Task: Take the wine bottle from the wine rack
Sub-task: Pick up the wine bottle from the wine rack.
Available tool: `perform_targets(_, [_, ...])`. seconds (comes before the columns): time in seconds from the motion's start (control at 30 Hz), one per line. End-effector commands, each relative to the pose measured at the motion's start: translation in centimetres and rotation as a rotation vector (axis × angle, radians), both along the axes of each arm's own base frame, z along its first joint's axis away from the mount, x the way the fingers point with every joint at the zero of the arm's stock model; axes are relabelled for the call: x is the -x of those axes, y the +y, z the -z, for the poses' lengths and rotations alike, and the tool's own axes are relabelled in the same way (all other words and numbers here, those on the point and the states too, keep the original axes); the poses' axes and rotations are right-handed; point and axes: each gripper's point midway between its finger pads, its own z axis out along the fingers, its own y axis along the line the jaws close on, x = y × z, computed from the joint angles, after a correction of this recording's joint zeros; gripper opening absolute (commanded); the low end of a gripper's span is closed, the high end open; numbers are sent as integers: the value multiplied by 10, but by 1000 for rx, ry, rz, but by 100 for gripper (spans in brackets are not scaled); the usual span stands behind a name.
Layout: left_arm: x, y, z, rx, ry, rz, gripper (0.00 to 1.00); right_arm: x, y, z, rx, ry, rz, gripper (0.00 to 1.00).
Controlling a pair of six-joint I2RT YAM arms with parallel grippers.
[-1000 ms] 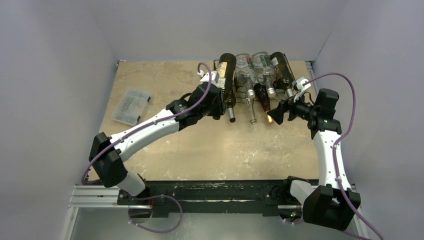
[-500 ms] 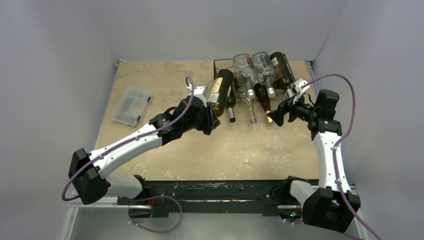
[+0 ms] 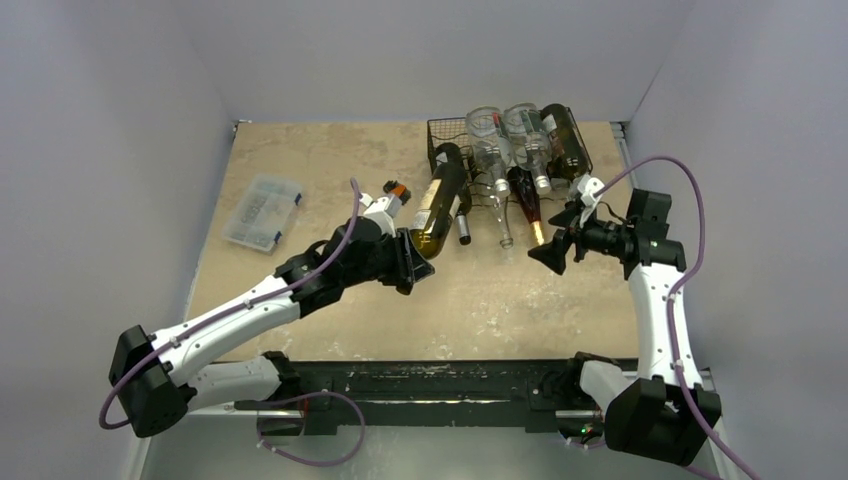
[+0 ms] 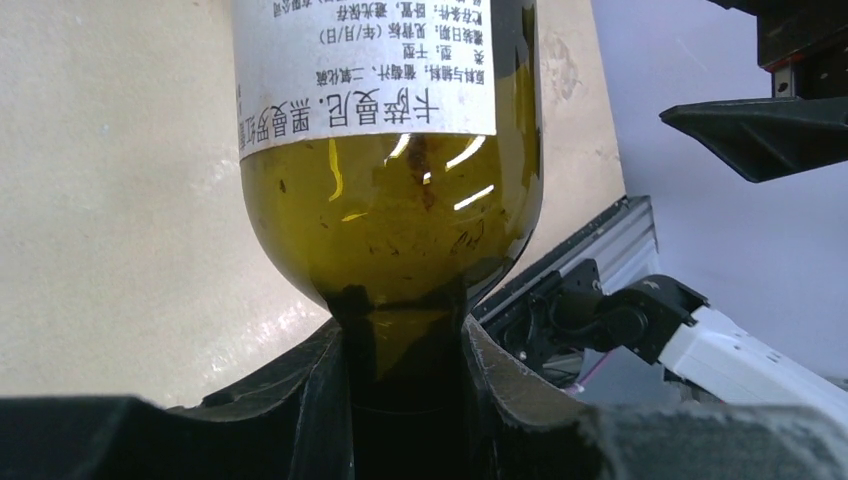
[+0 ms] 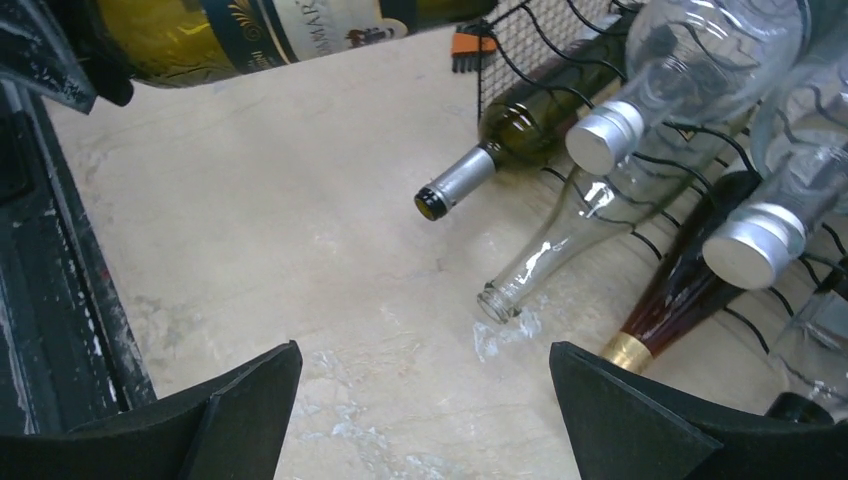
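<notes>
My left gripper (image 3: 408, 260) is shut on the neck of a green wine bottle (image 3: 437, 203) with a white label. In the left wrist view the neck sits pinched between the two black fingers (image 4: 335, 350), and the bottle's shoulder (image 4: 385, 215) stands just above them. The bottle hangs tilted over the table, its base beside the left front corner of the black wire wine rack (image 3: 436, 127). I cannot tell whether the base touches the rack. My right gripper (image 3: 549, 252) stands open and holds nothing, in front of the rack, high over the table (image 5: 424, 350).
The rack holds several more bottles: a green one with a silver cap (image 5: 500, 140), a clear open one (image 5: 560, 250), a dark red one with gold foil (image 5: 680, 290) and clear capped ones (image 3: 490, 135). A clear plastic compartment box (image 3: 262, 210) lies at the left.
My left arm has drawn back toward the near left, pulling the green bottle out of the rack's left slot and tilting it. My right gripper has shifted slightly nearer and stayed open.
</notes>
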Motion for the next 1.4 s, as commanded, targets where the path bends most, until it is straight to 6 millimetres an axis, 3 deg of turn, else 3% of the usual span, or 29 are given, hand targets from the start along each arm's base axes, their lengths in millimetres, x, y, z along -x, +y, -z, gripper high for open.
perform_targets(0.0, [8, -18, -72, 260, -142, 79, 0, 23, 17, -20, 20, -119, -197, 99])
perform_targets(0.27, [33, -21, -56, 304, -50, 158, 0, 48, 26, -19, 105, -258, -397, 99])
perform_targets(0.73, [70, -22, -29, 294, 83, 260, 0, 62, 56, -13, 145, -349, -583, 99])
perform_targets(0.97, [82, -33, -16, 280, 154, 308, 0, 65, 65, -13, 171, -394, -661, 99])
perform_targets(1.37, [98, -60, -5, 261, 276, 418, 0, 79, 110, 25, 211, -363, -856, 99])
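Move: The left hand already holds the wine bottle by the neck; the bottle's middle is about 11 cm ahead of it and 5 right, roughly level. The right gripper, open and empty, is some 28 cm to the left hand's right and 5 ahead. From the right hand, the bottle's middle lies about 23 cm left and 6 ahead, near its height; the amber bottle is about 11 cm straight ahead, some 14 lower, and the wine rack's middle 24 ahead, 4 left. Keeping its pinch on the bottle's neck, the left hand draws back about 10 cm from the rack and sinks 6 or so, mostly late, tipping down and turning clockwise so the base swings lower and towards the right hand. The right hand, fingers staying wide open, comes left and back, roughly 9 and 8 cm, swinging some 45 degrees counter-clockwise towards the bottle's base. ##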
